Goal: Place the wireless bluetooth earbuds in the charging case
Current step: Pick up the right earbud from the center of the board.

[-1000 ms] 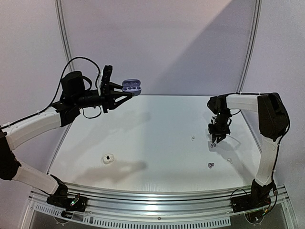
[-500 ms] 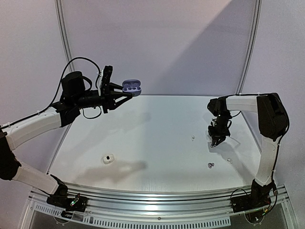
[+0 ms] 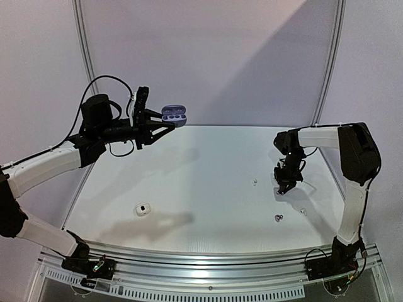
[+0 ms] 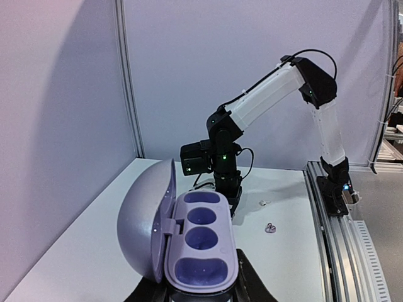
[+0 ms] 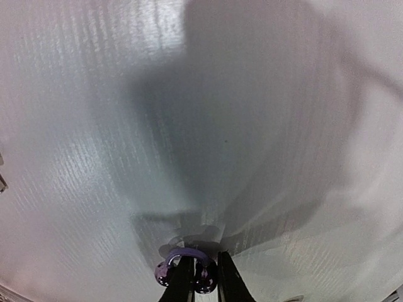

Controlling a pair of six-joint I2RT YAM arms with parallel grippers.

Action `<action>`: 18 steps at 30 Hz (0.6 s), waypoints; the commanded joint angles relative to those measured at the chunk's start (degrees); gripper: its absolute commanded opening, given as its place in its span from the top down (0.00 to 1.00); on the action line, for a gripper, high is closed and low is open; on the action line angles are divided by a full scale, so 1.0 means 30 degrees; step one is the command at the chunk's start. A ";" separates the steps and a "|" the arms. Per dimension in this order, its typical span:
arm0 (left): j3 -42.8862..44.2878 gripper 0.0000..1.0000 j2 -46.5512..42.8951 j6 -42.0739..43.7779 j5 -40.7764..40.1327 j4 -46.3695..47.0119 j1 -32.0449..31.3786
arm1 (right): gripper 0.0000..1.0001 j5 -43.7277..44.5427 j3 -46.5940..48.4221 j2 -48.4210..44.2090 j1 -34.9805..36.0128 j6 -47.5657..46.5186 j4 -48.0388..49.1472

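My left gripper (image 3: 162, 124) is held high over the table's far left, shut on the base of a lilac charging case (image 3: 174, 115). The case's lid is open, and its moulded wells (image 4: 203, 240) show nothing inside. My right gripper (image 3: 281, 189) points down at the table on the right. In the right wrist view its narrow jaws (image 5: 204, 278) pinch one lobe of a dark purple earbud (image 5: 186, 264) lying on the tabletop. A second dark earbud (image 3: 278, 218) and two white earbuds (image 3: 254, 183) (image 3: 303, 212) lie loose nearby.
A small white case (image 3: 143, 209) lies on the table (image 3: 201, 170) at the front left. Metal rails (image 3: 208, 258) run along the near edge, and grey walls close in the back and sides.
The right gripper's jaws have closed in on the dark purple earbud while its wrist shifted slightly left. The left arm and the open case have not moved.
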 commanded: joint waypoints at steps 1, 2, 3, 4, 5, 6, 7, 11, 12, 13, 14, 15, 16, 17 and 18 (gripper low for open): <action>-0.0261 1.00 -0.0221 0.0174 -0.0109 -0.0239 0.0035 | 0.94 -0.0016 -0.0101 0.0381 -0.0090 -0.0079 0.0266; -0.0261 1.00 -0.0207 0.0197 -0.0137 -0.0242 0.0035 | 0.96 0.0079 -0.0029 0.0322 -0.0099 -0.0129 0.0253; -0.0261 1.00 -0.0195 0.0197 -0.0133 -0.0238 0.0035 | 0.98 0.0161 0.0049 0.0210 -0.0104 -0.0238 0.0237; -0.0261 1.00 -0.0193 0.0215 -0.0165 -0.0238 0.0035 | 1.00 0.0240 0.0165 0.0053 -0.0090 -0.0307 0.0239; -0.0261 1.00 -0.0193 0.0254 -0.0176 -0.0238 0.0035 | 1.00 0.0463 0.0308 -0.0111 -0.0081 -0.0389 0.0162; -0.0261 1.00 -0.0193 0.0284 -0.0204 -0.0223 0.0035 | 1.00 0.0740 0.0476 -0.0485 -0.0069 -0.0417 0.0101; -0.0261 1.00 -0.0193 0.0306 -0.0251 -0.0196 0.0035 | 1.00 0.0998 0.0753 -0.0751 -0.0038 -0.0425 0.0039; -0.0261 1.00 -0.0163 0.0461 -0.0422 -0.0074 0.0035 | 1.00 0.2934 0.2010 -0.2670 0.0426 -0.0452 0.0003; -0.0261 1.00 -0.0123 0.0464 -0.0556 -0.0031 0.0035 | 1.00 0.3374 0.2505 -0.3055 0.0708 -0.0509 0.0030; -0.0246 1.00 -0.0104 0.0446 -0.0738 0.0074 0.0035 | 1.00 0.3931 0.3010 -0.3691 0.1232 -0.0593 0.0092; -0.0234 1.00 -0.0065 0.0403 -0.0929 0.0167 0.0035 | 1.00 0.4506 0.3652 -0.4087 0.1802 -0.0675 0.0235; -0.0217 1.00 -0.0074 0.0334 -0.1155 0.0314 0.0035 | 1.00 0.5193 0.4274 -0.4629 0.2422 -0.0834 0.0506; -0.0204 1.00 -0.0050 0.0302 -0.1402 0.0520 0.0020 | 1.00 0.5890 0.4923 -0.5272 0.3115 -0.0976 0.0906; -0.0162 1.00 0.0001 0.0294 -0.1708 0.0743 -0.0007 | 1.00 0.6567 0.5568 -0.5654 0.3927 -0.1315 0.1399; -0.0132 1.00 0.0073 0.0355 -0.1915 0.0972 -0.0044 | 1.00 0.7252 0.6110 -0.6140 0.4728 -0.1573 0.2120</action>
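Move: The right earbud stands on the table right at the right hand's fingers, its middle perhaps 1 cm left of the hand point. From that hand, one clear piece lies about 8 cm left and 4 cm ahead, another some 6 cm right and 9 cm back, and the other earbud 12 cm back and 2 cm left. The left hand holds the open charging case; the right earbud lies roughly 30 cm right of that hand, 4 cm ahead and 33 cm below. The right earbud, already between the right fingertips, is squeezed more as the hand stays put briefly, then lifted off the table with quickening speed: about 13 cm up, with some 6 cm forward and a late drift left. The fingers keep their pinch as the wrist tilts nearly 30 degrees, swinging the tips forward, and the hand nears the height of the case. ##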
